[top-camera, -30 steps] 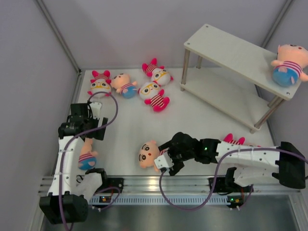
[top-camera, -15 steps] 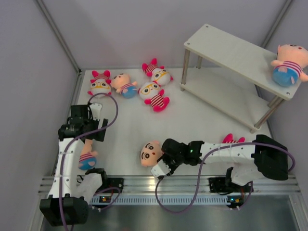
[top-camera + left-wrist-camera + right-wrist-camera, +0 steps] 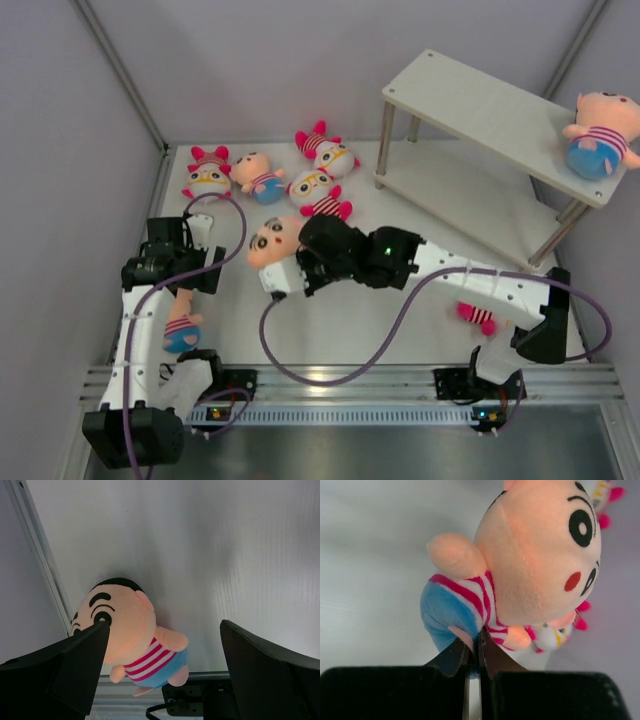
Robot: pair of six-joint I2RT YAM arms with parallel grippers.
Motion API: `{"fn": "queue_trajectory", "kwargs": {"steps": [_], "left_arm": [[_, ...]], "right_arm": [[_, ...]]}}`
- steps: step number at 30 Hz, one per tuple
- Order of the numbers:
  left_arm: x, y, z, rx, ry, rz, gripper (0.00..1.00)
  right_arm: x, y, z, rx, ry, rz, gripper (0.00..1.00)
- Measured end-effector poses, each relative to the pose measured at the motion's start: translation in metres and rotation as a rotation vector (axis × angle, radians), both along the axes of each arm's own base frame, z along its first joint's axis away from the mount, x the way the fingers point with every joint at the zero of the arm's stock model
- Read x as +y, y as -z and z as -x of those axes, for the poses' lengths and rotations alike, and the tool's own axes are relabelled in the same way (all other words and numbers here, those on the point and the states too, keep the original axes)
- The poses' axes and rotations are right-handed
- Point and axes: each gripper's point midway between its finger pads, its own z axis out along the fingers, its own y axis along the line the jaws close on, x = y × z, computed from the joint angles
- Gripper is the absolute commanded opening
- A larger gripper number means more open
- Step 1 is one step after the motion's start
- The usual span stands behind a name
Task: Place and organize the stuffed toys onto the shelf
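My right gripper [image 3: 479, 641] is shut on the blue shorts and striped shirt of a peach boy stuffed toy [image 3: 535, 565], pinching a thin fold of it. From above, that toy [image 3: 272, 240] hangs at the right gripper [image 3: 292, 262] over mid-table, left of centre. My left gripper [image 3: 164, 626] stands open above another peach boy [image 3: 125, 635] lying by the front rail, one finger [image 3: 75, 665] on each side, not touching it. The shelf [image 3: 490, 105] stands at the back right with one peach boy [image 3: 600, 135] on the right end of its top board.
Loose toys lie at the back left: a pink one [image 3: 208, 172], a peach boy [image 3: 259, 177], and two pink ones [image 3: 330, 152] [image 3: 318, 195]. Another pink toy [image 3: 476, 315] lies under the right arm. An aluminium rail [image 3: 330, 378] runs along the front edge.
My right gripper closed on the peach boy near the front rail and carried it up and to the left, toward mid-table. The pink toy under that arm shows more. The left arm stayed still.
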Motion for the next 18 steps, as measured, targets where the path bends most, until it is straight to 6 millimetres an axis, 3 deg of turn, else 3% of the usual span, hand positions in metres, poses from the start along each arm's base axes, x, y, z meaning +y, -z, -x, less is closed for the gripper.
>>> {"fn": "queue_trajectory", "kwargs": {"steps": [2, 4, 7, 9, 13, 18], "left_arm": [[0.000, 0.000, 0.000, 0.001, 0.002, -0.001, 0.98], [-0.001, 0.000, 0.000, 0.000, 0.008, 0.004, 0.98], [-0.004, 0.000, 0.000, -0.004, 0.022, 0.015, 0.98], [-0.005, -0.001, 0.000, -0.008, 0.026, 0.017, 0.98], [-0.006, -0.002, 0.002, -0.019, 0.034, 0.022, 0.98], [-0.008, 0.001, 0.005, -0.017, 0.044, 0.025, 0.98]], "right_arm": [[0.005, -0.053, -0.023, -0.052, 0.071, -0.078, 0.00], [-0.007, -0.104, -0.054, -0.110, 0.178, -0.156, 0.00], [-0.055, -0.163, -0.107, -0.210, 0.407, -0.241, 0.00], [-0.102, -0.193, -0.139, -0.267, 0.608, -0.275, 0.00], [-0.190, -0.219, -0.179, -0.330, 0.921, -0.315, 0.00], [-0.286, -0.219, -0.198, -0.343, 1.223, -0.334, 0.00]]}}
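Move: The shut right fingers already hold a boy doll by its body. The middle of the shelf's top board lies about 35 cm to that hand's right, 18 cm ahead and 12 cm above; the boy doll already on it is some 45 cm right, 13 cm ahead and 17 cm up. The nearer owl toy lies 27 cm ahead, 2 cm right, 18 cm below. From the left hand the board's middle is roughly 58 cm right, 14 cm ahead, 19 cm up. Still pinching the boy doll by its striped body, the right hand sweeps quickly to the shelf: first up and forward, then mostly right with the rise levelling off, about 30 cm right, 20 cm forward and 22 cm up in all. On the way it swings clockwise some 70 degrees and the fingers tip up somewhat, bringing the doll over the top board; the grip stays shut. ##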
